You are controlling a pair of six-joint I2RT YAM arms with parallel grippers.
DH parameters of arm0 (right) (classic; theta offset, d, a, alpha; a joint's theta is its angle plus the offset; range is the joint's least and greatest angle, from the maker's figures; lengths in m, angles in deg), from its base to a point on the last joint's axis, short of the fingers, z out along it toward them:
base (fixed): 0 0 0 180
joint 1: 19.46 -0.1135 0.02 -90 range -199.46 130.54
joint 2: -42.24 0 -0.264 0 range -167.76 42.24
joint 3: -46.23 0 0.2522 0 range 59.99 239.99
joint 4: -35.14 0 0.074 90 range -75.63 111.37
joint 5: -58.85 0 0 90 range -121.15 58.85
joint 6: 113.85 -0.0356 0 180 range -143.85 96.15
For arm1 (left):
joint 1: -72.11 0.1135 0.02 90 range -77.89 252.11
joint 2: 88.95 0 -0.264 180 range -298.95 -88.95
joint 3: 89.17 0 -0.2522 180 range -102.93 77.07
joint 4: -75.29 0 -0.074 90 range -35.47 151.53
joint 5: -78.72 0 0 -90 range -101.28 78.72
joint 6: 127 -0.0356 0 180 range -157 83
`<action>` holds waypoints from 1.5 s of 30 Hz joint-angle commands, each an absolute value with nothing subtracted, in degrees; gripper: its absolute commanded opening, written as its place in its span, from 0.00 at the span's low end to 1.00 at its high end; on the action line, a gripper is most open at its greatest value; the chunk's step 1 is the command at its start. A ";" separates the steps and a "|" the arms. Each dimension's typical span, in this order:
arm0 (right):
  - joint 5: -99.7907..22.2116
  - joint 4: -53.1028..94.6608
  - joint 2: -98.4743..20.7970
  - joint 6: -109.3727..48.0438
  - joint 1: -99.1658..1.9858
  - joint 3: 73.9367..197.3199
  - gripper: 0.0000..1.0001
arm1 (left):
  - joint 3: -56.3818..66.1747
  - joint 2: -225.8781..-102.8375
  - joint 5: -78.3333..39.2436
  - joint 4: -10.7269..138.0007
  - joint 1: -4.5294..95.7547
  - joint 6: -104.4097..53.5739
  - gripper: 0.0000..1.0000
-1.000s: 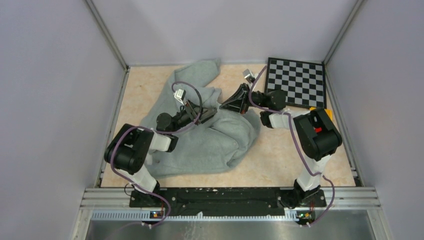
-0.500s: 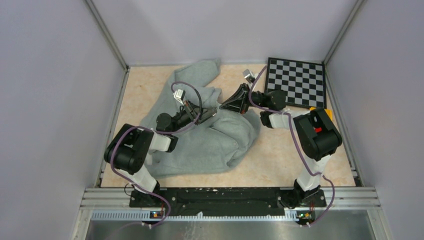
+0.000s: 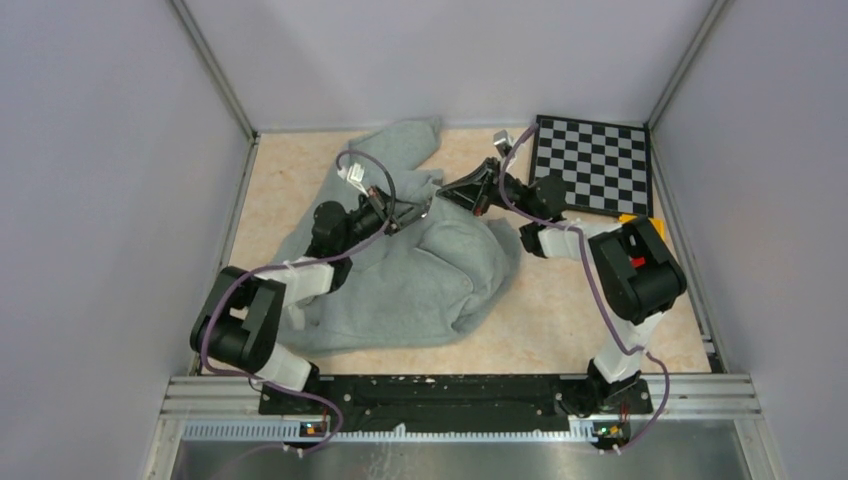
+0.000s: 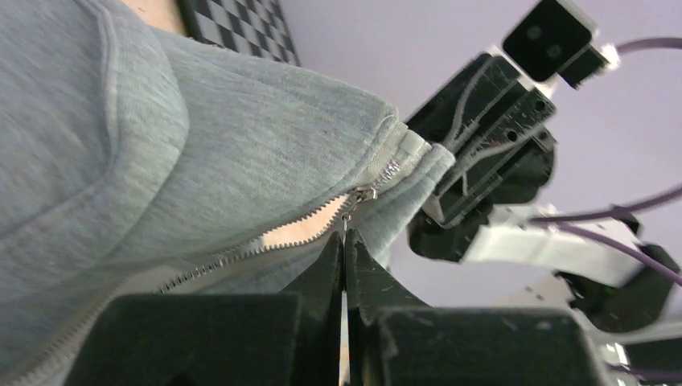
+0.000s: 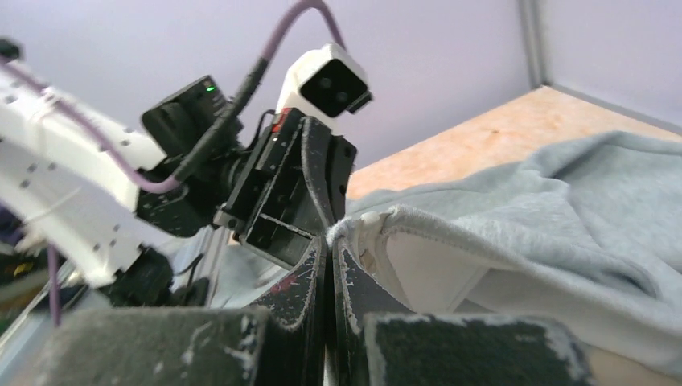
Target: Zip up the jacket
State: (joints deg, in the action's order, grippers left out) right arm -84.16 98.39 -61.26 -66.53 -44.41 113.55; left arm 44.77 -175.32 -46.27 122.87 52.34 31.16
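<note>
The light-grey fleece jacket (image 3: 420, 270) lies crumpled on the table. My left gripper (image 3: 415, 212) is shut on the metal zipper pull (image 4: 346, 219), with the slider (image 4: 363, 193) near the end of the zipper and open teeth (image 4: 241, 249) trailing back from it. My right gripper (image 3: 452, 190) is shut on the jacket's hem corner (image 5: 354, 225) just beyond the zipper's end, holding it lifted. The two grippers face each other a short way apart. In the right wrist view the left gripper (image 5: 289, 189) shows just behind the pinched edge.
A black-and-white checkerboard (image 3: 592, 162) lies at the back right of the table. Grey walls close in on the left, right and back. A sleeve (image 3: 400, 140) reaches toward the back wall. Bare table (image 3: 560, 320) shows at the front right.
My left gripper has moved back and closed on the zipper pull. My right gripper has shifted a little toward the back with the hem. The jacket's raised edge has followed them.
</note>
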 commanded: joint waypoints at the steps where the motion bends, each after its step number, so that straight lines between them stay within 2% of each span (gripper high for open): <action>1: -65.31 100.64 -60.10 -65.75 -43.97 113.81 0.00 | 37.60 -180.19 -46.29 102.13 53.25 17.70 0.00; 5: -58.40 105.18 -64.38 -68.92 -42.24 113.32 0.00 | 32.91 -186.20 -48.73 99.51 53.22 15.63 0.00; 9: -64.39 106.80 -69.57 -73.21 -39.81 114.98 0.00 | 30.00 -186.52 -47.94 96.50 53.24 12.40 0.00; 15: -61.23 94.84 -69.44 -65.70 -38.62 113.19 0.00 | 28.48 -187.22 -45.18 90.93 51.52 10.16 0.00; 20: -57.41 90.82 -70.32 -63.14 -33.21 116.19 0.00 | 26.77 -185.68 -37.10 73.56 52.46 -0.34 0.00; 27: -61.71 93.68 -76.51 -62.39 -29.92 123.18 0.00 | 27.52 -182.38 -34.63 60.03 57.43 -6.46 0.00; 35: -57.39 94.83 -85.81 -65.94 -24.87 129.29 0.00 | 32.01 -167.73 -33.53 46.10 69.74 -4.72 0.00; 45: -51.29 90.94 -94.62 -70.28 -21.75 139.10 0.00 | 30.85 -149.24 -25.07 25.40 72.99 0.36 0.00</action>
State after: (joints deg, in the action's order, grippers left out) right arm -60.51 88.46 -93.33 -69.54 -24.22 134.78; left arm 32.18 -155.19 -31.93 38.16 71.05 -1.05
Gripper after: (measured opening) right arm 0.008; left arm 0.004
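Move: The left hand already holds the zip pull, its slider about 2 cm to the right; the zip's collar end lies roughly 25 cm to its left, 5 cm back and 18 cm lower. The hem corner pinched by the right hand is some 3 cm ahead of the left and 2 cm to its right. From the right hand the chessboard's middle lies about 30 cm ahead, 32 cm right and 23 cm below. Keeping its pinch on the zip pull, the left hand dips forward and down, then drags the slider left along the zip towards the collar, about 17 cm, rising at the end while its fingers tip downward. The right keeps the hem corner and hauls it the other way, 25 cm forward, 17 cm right and 16 cm down towards the chessboard, turning some 40 degrees clockwise. ##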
